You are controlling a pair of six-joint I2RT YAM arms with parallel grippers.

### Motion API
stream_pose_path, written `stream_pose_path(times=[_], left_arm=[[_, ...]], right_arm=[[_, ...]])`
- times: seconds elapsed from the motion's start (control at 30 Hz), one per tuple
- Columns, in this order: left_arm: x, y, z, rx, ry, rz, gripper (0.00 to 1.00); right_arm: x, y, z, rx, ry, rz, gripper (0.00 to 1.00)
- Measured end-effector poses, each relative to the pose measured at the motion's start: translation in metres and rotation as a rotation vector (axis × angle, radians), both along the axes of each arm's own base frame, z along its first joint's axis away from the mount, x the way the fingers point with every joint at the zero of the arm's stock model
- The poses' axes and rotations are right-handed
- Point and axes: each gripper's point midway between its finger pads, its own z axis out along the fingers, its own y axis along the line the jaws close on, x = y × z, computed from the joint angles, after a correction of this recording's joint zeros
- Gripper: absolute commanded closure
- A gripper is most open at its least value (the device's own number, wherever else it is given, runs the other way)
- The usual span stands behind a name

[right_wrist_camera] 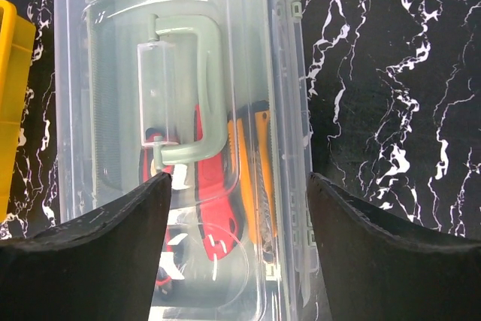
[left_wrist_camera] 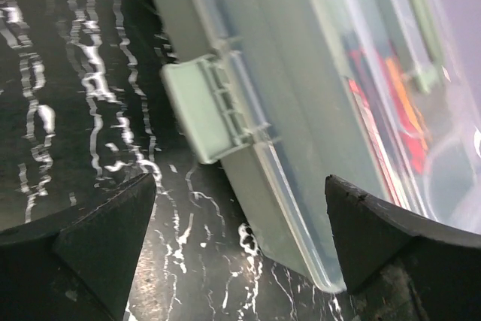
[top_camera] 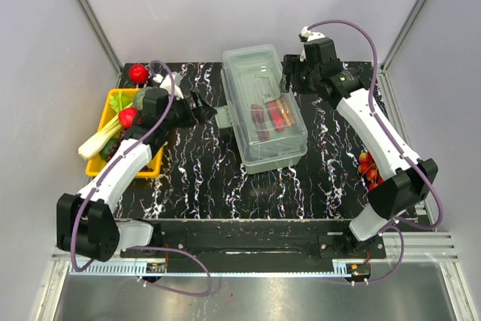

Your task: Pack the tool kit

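Note:
The pale grey-green toolbox (top_camera: 242,73) lies in the middle of the black marbled table with its clear lid down. Red and orange hand tools (top_camera: 270,116) show through the lid. My left gripper (top_camera: 201,107) is open just left of the box. In the left wrist view its fingers (left_wrist_camera: 98,246) straddle the box's lower wall (left_wrist_camera: 270,163), and the side latch (left_wrist_camera: 207,114) sticks out from it. My right gripper (top_camera: 289,74) hovers open at the box's far right corner. The right wrist view looks down on the lid handle (right_wrist_camera: 197,88), the red tool (right_wrist_camera: 214,193) and the orange tool (right_wrist_camera: 252,178).
A yellow tray (top_camera: 154,165) of vegetables stands at the left, next to my left arm. A red fruit (top_camera: 137,73) lies behind it. A bunch of small red fruit (top_camera: 367,167) lies by my right arm. The tray's edge (right_wrist_camera: 11,95) shows left of the box.

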Motion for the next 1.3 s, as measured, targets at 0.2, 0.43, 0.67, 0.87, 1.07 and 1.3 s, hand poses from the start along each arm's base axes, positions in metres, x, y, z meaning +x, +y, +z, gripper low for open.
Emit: stream_pose_path(times=[0.2,0.43,0.67,0.87,1.07,1.3], left_arm=[[0.025,0.045,-0.036,-0.043,0.170,0.228,0.26],[0.038,0.064,-0.120,-0.077,0.455,0.381,0.34],[0.051,0.054,-0.150,-0.135,0.538,0.399,0.37],[0.059,0.042,-0.171,-0.192,0.607,0.392,0.38],[0.068,0.016,-0.173,-0.260,0.625,0.309,0.39],[0.076,-0.019,-0.150,-0.399,0.587,0.184,0.38]], right_arm=[[-0.006,-0.006,0.000,-0.008,-0.002,-0.014,0.24],[-0.008,-0.006,-0.010,-0.004,0.022,-0.026,0.25],[-0.008,-0.005,-0.012,0.017,0.036,-0.044,0.26],[-0.009,-0.004,-0.012,0.035,0.042,-0.055,0.26],[-0.008,-0.002,-0.011,0.048,0.040,-0.060,0.26],[-0.007,-0.001,-0.013,0.058,0.043,-0.063,0.27]])
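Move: The open green latch on the case's left side lies about 7 cm ahead of the left hand, 7 cm to its right and 12 cm below it. The closed case's middle is some 20 cm to this hand's right, 8 cm ahead and 14 cm down; the yellow crate's is about 23 cm left, nearly level fore and aft, and 16 cm down. From the right hand, the latch is roughly 17 cm left, 1 cm ahead and 20 cm below. The left hand swings down beside the case, sinking about 17 cm while going forward and first out to its left, its wrist tipping some 35 degrees nose-down and its wide-open fingers drawing in to a little over half open. Near the bottom it turns back to the right towards the open latch, still easing forward, and rises the last couple of centimetres with a roll to the right, its fingertips ending close by the latch's outer edge, where touch can't be made out. ##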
